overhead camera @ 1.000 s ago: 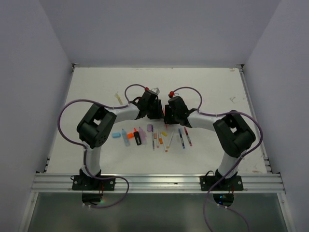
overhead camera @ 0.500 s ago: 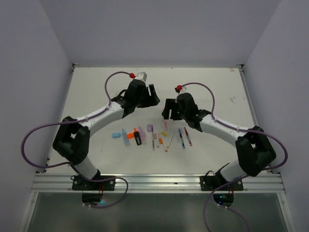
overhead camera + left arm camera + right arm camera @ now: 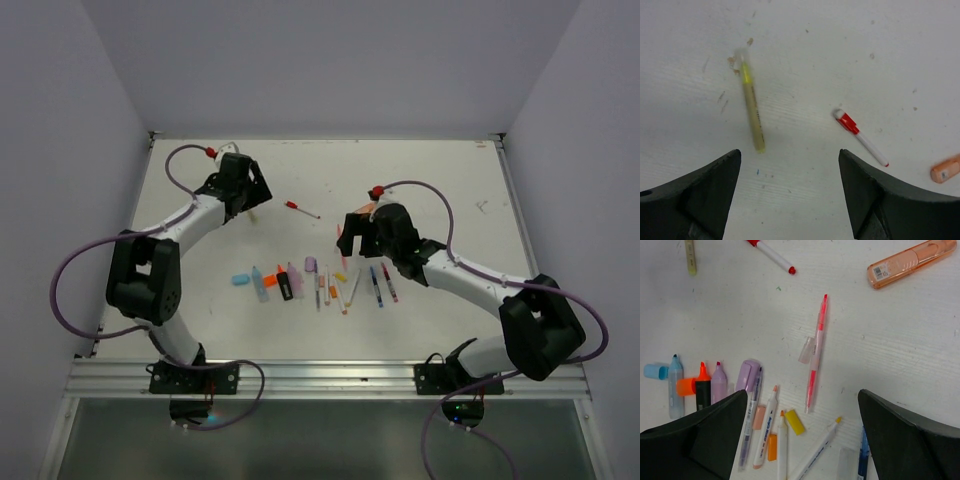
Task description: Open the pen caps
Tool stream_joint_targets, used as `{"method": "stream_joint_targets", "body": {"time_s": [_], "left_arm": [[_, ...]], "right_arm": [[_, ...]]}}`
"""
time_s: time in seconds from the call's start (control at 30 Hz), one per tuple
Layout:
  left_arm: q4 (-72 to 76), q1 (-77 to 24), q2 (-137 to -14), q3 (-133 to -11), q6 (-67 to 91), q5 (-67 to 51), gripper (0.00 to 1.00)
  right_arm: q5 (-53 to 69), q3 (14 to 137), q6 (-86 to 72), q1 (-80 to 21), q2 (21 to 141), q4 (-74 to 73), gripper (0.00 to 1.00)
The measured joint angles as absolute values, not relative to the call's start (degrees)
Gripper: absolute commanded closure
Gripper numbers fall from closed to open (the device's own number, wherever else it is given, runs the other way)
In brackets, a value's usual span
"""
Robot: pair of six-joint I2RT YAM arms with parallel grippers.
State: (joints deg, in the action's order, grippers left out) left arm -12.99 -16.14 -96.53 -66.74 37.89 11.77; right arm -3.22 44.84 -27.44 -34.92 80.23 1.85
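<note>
Neither gripper holds anything. My left gripper (image 3: 789,155) (image 3: 250,192) hangs open over bare table at the back left. Just beyond it lie a yellow pen (image 3: 751,107) and a white pen with a red end (image 3: 860,136) (image 3: 300,209). My right gripper (image 3: 801,395) (image 3: 347,238) stands open above a row of pens and highlighters (image 3: 320,283). Between its fingers lie a pink pen (image 3: 815,355) beside a clear cap (image 3: 806,350), and a loose yellow cap (image 3: 794,421). Light blue (image 3: 654,371), orange (image 3: 685,386), purple (image 3: 747,375) and peach (image 3: 759,416) pen caps lie off beside uncapped highlighters.
An orange highlighter (image 3: 912,260) (image 3: 945,170) with its clear cap on lies behind the right gripper. Blue and red pens (image 3: 380,285) end the row on the right. Grey walls close in the white table (image 3: 440,170) on three sides.
Both grippers were together at the table's middle and have opened and parted. The left arm swung to the back left, the right stayed over the row. The red-ended pen now lies uncovered.
</note>
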Motion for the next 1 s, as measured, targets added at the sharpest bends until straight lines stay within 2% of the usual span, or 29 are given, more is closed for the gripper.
{"method": "stream_joint_targets", "body": {"time_s": [0.17, 0.3, 0.53, 0.7, 0.83, 1.0], "left_arm": [[-15.77, -12.78, -105.51, -72.2, 36.38, 12.27, 0.27], [-17.78, -11.2, -111.77, -76.07, 35.75, 12.32, 0.4], [-19.49, -10.9, -115.35, -78.3, 34.98, 12.47, 0.53], [-19.42, -10.9, -116.57, -79.31, 34.87, 12.51, 0.69], [-19.4, -10.9, -116.66, -79.31, 34.83, 12.4, 0.9], [-17.37, -10.9, -115.48, -77.19, 35.2, 10.96, 1.0]], "right_arm": [[-3.2, 43.77, -27.18, -34.92, 80.18, 3.22, 0.02], [-2.76, 43.33, -26.96, -34.92, 80.18, 3.68, 0.02], [-1.45, 42.57, -26.98, -34.92, 80.18, 5.23, 0.02], [-0.6, 42.48, -26.98, -34.92, 80.18, 5.72, 0.02], [-0.49, 42.28, -26.96, -34.92, 80.18, 6.04, 0.03], [1.87, 41.36, -26.52, -34.92, 80.07, 8.25, 0.03]]}}
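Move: The left hand holds nothing, and the yellow pen it goes for has its middle about 5 cm ahead, 4 cm to the left and 10 cm below. At that same depth, the red-capped pen lies roughly 12 cm to this hand's right and 3 cm ahead, and the light blue marker some 18 cm back and 2 cm right. From the right hand, the yellow pen is around 16 cm ahead, 30 cm left and 10 cm down. The left hand sinks about 9 cm onto the yellow pen, drifting some 4 cm left and 3 cm forward on the way, while its fingers tip roughly 15 degrees steeper towards the table. Already narrowing on the way down, the fingers go from wide open to almost shut once the hand has stopped low, and pinch the pen's body from both sides, a little nearer the base than its middle and clear of the cap. ##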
